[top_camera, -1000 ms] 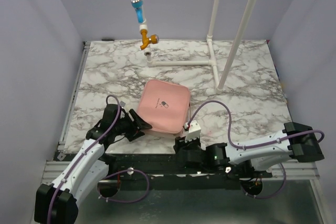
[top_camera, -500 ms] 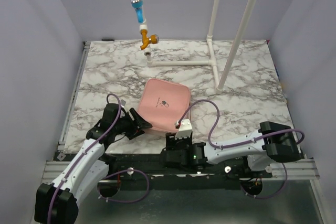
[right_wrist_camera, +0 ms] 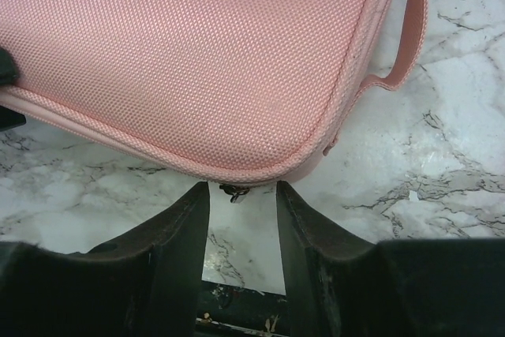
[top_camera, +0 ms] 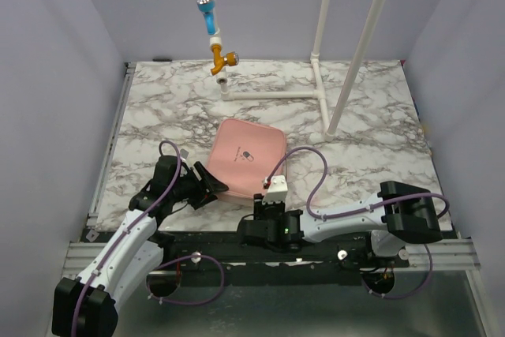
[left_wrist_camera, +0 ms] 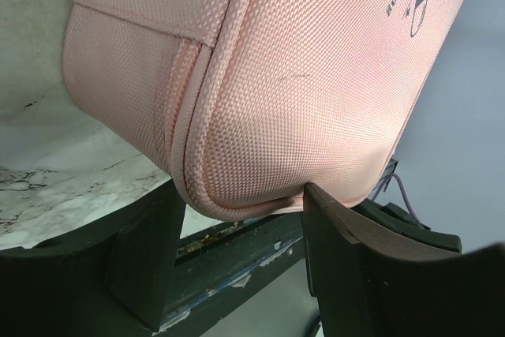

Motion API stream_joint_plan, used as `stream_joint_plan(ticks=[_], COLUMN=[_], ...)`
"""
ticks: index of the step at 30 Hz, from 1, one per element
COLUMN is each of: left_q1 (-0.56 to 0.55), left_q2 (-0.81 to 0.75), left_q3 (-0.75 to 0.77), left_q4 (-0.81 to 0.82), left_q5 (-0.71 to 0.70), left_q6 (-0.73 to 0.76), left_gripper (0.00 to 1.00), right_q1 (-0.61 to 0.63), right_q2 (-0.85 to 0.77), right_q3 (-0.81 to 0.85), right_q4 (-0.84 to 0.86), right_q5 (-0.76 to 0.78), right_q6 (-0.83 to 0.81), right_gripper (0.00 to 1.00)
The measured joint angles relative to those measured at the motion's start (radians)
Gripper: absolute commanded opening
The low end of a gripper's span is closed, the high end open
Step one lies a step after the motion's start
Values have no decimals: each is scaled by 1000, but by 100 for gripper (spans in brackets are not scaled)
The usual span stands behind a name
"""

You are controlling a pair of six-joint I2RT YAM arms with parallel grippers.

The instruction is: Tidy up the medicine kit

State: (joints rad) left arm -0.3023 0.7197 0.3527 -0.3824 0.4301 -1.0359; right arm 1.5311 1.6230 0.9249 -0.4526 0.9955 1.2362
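The pink medicine kit [top_camera: 248,155] lies zipped shut on the marble table, its pill logo [top_camera: 246,156] facing up. My left gripper [top_camera: 211,185] is part open around the kit's near-left corner [left_wrist_camera: 260,116]: one finger [left_wrist_camera: 150,258] sits under the base and the other finger [left_wrist_camera: 347,258] presses on the lid edge. My right gripper [top_camera: 267,197] is at the kit's near edge, open. Its two fingers [right_wrist_camera: 177,234] stand on either side of a small dark zipper pull [right_wrist_camera: 235,191] without touching it. A pink strap loop [right_wrist_camera: 414,29] hangs off the kit's side.
A white pipe frame [top_camera: 319,92] stands at the back of the table, with two tall poles [top_camera: 363,37]. A blue and orange fitting [top_camera: 213,33] hangs from a pipe at back centre. The table's front edge and a black rail [top_camera: 237,236] run just behind both grippers.
My right arm has swung left along the kit's near edge to the zipper pull, and its jaws have narrowed. The left gripper keeps its place; the kit has shifted slightly.
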Motion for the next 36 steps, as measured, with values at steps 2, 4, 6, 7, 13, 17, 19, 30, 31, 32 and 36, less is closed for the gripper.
stream_joint_plan(ticks=[2,4,6,7,13,17,19,30,31,32,36], left_q1=[0,0,0,0,2,2,2,2,2,2,9], left_q2=[0,0,0,0,-5,-5,-5,-5,-5,-5,-2], left_q3=[0,-1,-2,-2,-4,-5,-5,-5,-5,-5,-5], left_q4=[0,1,1,2,8,15,17,18,18,18,18], left_q5=[0,0,0,0,0,0,0,0,0,0,0], left_q6=[0,0,0,0,0,0,0,1,2,3,8], left_gripper=[63,63,63,63,63,63,63,63,63,63,63], right_q1=[-2,-2,-3,-7,-18,-26,-27,-29,-29,-29,-29], right_q2=[4,6,6,6,6,6,6,6,4,1,-34], right_q3=[0,0,0,0,0,0,0,-35,-43,-54,-117], right_q4=[8,11,10,11,11,16,16,65,82,103,219], right_q5=[7,12,16,17,18,18,18,36,36,36,25], right_q6=[0,-3,-4,-5,-6,-8,-11,-49,-63,-81,-178], right_gripper=[37,33,30,29,21,12,8,1,1,1,1])
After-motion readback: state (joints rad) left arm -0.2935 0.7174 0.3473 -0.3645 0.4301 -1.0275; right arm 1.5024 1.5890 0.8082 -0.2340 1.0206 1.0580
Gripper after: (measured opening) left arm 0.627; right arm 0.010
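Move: The zipper pull hangs just under the medicine kit's near rim, about 2 cm ahead of the right hand, level with it sideways and some 1 cm below the gap between its open fingers. The kit's middle lies some 12 cm ahead, 4 cm left and 3 cm lower; its carry strap is roughly 7 cm ahead and 7 cm right. From the left hand, the pull is about 11 cm right, 2 cm back and 2 cm lower. The zipper pull under the kit's near rim is what the right hand closes on: easing about 1.5 cm forward and slightly right, it shuts its half-open fingers completely to pinch the pull, dips half a centimetre and begins tilting its fingertips up. The left hand stays put, fingers still open around the kit's near-left edge, one fingertip against the lid. ##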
